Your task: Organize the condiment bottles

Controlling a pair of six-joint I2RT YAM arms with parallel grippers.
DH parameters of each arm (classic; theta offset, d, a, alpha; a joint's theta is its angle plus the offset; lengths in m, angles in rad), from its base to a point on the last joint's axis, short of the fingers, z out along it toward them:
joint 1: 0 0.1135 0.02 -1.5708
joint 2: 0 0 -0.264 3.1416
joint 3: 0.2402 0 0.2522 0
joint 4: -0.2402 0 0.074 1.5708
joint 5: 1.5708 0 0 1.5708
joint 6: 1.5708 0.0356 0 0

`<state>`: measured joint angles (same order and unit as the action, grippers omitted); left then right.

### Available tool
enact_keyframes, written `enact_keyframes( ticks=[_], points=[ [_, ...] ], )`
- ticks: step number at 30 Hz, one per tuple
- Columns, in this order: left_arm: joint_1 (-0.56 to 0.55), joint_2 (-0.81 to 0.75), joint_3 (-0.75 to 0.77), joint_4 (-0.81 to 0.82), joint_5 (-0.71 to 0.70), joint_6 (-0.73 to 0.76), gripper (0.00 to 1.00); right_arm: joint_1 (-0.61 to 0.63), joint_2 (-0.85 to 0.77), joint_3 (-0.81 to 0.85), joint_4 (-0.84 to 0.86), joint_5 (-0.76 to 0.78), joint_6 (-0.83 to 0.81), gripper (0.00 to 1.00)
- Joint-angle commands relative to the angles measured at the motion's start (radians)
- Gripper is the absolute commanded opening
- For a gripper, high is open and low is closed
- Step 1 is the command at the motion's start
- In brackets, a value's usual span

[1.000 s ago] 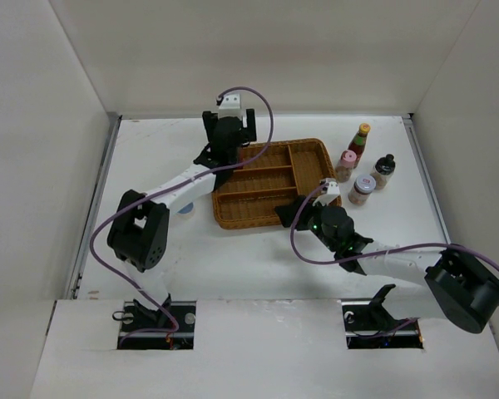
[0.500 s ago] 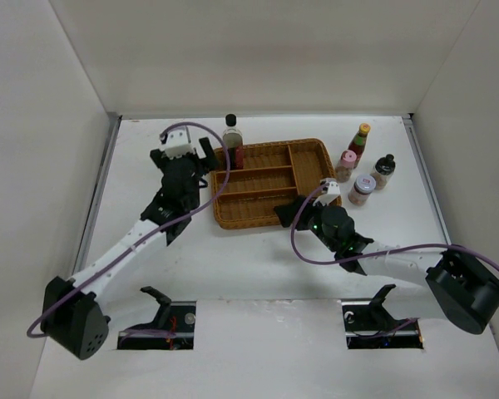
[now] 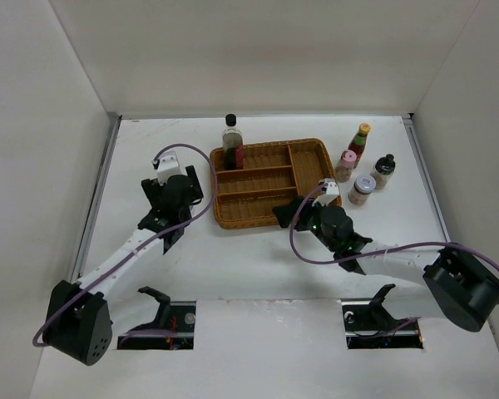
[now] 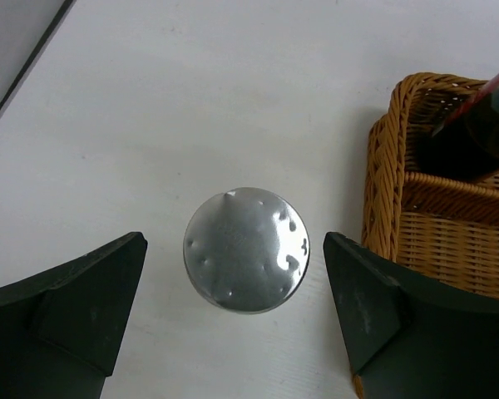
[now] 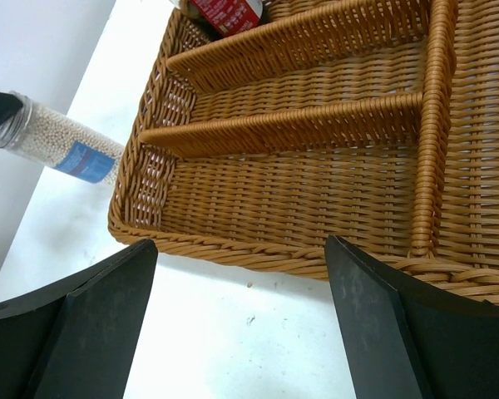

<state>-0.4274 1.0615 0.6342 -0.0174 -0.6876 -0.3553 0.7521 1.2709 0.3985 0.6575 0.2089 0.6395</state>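
A clear black-capped bottle stands in the back-left compartment of the wicker tray. My left gripper hangs open left of the tray, straight above a jar with a silvery lid. Its fingers straddle the lid without touching it. The right wrist view shows that jar holding white beads, with a blue label. My right gripper is open at the tray's front rim, holding nothing. Right of the tray stand the orange-capped red sauce, a pink-capped bottle, a dark black-capped bottle and a lavender-lidded jar.
White walls close in the table on three sides. The tray's other compartments hold nothing. The tray's left wall stands close beside my left gripper's right finger.
My left gripper left the black-capped bottle standing in the tray, swung left and came nearer, now over the silvery-lidded jar. The right arm has barely moved.
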Motion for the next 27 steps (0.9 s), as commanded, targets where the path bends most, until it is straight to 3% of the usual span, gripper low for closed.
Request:
enact_keyframes(
  ticks=[1, 3, 7, 9, 16, 21, 27],
  points=[
    [0.029, 0.055, -0.013, 0.103, 0.028, -0.013, 0.87, -0.004, -0.005, 0.04, 0.028, -0.008, -0.014, 0.89],
    [0.049, 0.089, -0.008, 0.129, 0.046, -0.011, 0.8, -0.004, -0.008, 0.034, 0.037, -0.006, -0.011, 0.89],
    [0.042, 0.104, 0.01, 0.139, 0.054, -0.011, 0.46, -0.004, -0.007, 0.039, 0.03, -0.009, -0.014, 0.89],
    [0.028, 0.062, 0.034, 0.122, 0.036, -0.001, 0.37, -0.004, -0.01, 0.03, 0.039, -0.006, -0.009, 0.89],
    [-0.084, -0.048, 0.177, 0.114, -0.03, 0.065, 0.33, -0.004, 0.008, 0.036, 0.042, -0.017, -0.005, 0.89],
    [-0.211, 0.044, 0.251, 0.194, -0.032, 0.076, 0.33, -0.004, 0.002, 0.037, 0.042, -0.016, -0.012, 0.89],
    [-0.253, 0.233, 0.343, 0.303, 0.042, 0.099, 0.33, -0.004, -0.005, 0.037, 0.036, -0.019, -0.012, 0.89]
  ],
)
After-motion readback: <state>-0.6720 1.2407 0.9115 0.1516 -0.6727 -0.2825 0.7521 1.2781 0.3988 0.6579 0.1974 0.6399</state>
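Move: The blue-labelled jar stands between the open fingers of the left hand, about 2 cm ahead, level with it sideways, its middle some 5 cm lower. From that hand, the basket's middle is roughly 10 cm ahead, 29 cm to the right and 9 cm down, and the dark-capped bottle standing in it is 19 cm ahead and 17 cm right, its middle at about hand height. From the right hand, the jar is about 6 cm ahead, 35 cm left and 2 cm lower. The blue-labelled jar is gripped near its top: the left hand eases about 2.5 cm down and slightly forward, closing its fingers around the sides just below the lid. It then lifts roughly 12 cm from that low point while swinging right and a little forward towards the basket, turning some 15 degrees clockwise with the fingertips tipping up, and keeps its hold. ##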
